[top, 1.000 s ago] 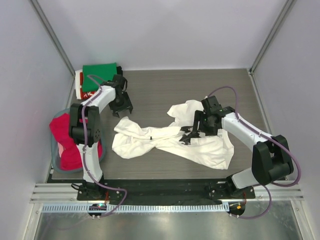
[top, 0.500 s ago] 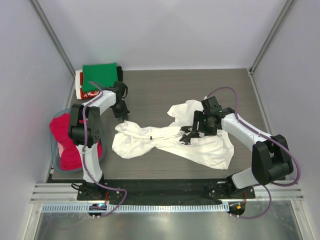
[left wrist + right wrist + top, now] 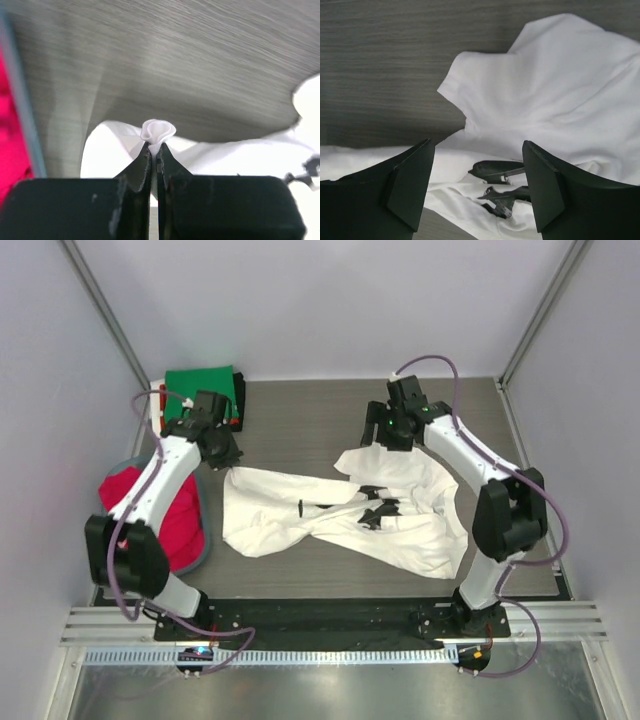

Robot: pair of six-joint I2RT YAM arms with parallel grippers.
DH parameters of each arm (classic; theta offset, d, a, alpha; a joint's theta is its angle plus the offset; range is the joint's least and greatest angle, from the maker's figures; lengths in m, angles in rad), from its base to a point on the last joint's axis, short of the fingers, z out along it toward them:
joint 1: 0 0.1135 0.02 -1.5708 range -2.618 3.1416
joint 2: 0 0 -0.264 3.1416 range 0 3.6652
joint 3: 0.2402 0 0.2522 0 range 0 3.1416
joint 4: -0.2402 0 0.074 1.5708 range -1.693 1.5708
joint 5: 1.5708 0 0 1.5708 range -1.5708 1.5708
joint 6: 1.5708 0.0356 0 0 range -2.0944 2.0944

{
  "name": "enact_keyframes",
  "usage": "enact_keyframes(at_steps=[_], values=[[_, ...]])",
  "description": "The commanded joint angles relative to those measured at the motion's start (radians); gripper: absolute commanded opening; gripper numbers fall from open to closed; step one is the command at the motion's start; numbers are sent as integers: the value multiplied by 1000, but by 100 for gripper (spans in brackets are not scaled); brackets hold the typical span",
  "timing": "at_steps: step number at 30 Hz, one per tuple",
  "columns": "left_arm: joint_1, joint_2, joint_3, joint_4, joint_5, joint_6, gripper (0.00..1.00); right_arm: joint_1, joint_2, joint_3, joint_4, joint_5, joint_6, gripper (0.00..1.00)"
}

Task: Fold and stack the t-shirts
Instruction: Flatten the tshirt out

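A crumpled white t-shirt (image 3: 330, 525) with small black print (image 3: 378, 510) lies across the middle of the table. My left gripper (image 3: 228, 457) is shut on its left corner, and a small fold of white cloth (image 3: 158, 131) bulges out just past the closed tips (image 3: 156, 146). My right gripper (image 3: 378, 434) hovers open over the shirt's far part (image 3: 545, 90). Nothing sits between its fingers, and the black print (image 3: 502, 172) lies below them. A folded green t-shirt (image 3: 200, 388) rests on a red-and-white one (image 3: 158, 412) at the back left.
A grey-blue tub (image 3: 203, 545) at the left edge holds a red/pink t-shirt (image 3: 150, 505). Its rim (image 3: 22, 115) and red cloth (image 3: 10, 140) show at the left of the left wrist view. White walls and metal posts close in the table.
My left gripper closed on the shirt's left corner and lifted it. My right arm rose off the shirt's middle and moved toward the far side, still open.
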Motion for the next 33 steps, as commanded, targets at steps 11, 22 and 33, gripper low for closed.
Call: enact_keyframes(at_steps=[11,22,33], values=[[-3,-280,-298,-9,43,19,2,7,534,641,-192,38,-106,78],[-2,-327,-487,86,41,42,1,111,677,752,-251,124,-126,78],[-3,-344,-499,102,50,47,0,197,664,663,-292,332,-171,72]])
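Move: The right hand, open and empty, has the shirt's raised-sleeve end about 6 cm ahead, 8 cm to its left and 13 cm below; the black print lies some 12 cm back, 3 cm left, just as low. The left hand holds the shirt's edge up; the shirt's near left corner lies about 18 cm straight back and 13 cm down. The basket's middle is roughly 15 cm to this hand's left and 7 cm back, and the green stack 26 cm ahead, 5 cm left. Forward about 11 cm and then down, left and slightly back, the open right hand comes down on the sleeve end, rolling its left side down some 20 degrees, with cloth standing between its wide-open fingertips. The left hand, keeping its pinch, draws the shirt's edge back about 12 cm towards the near corner, rising briefly before it sinks. ##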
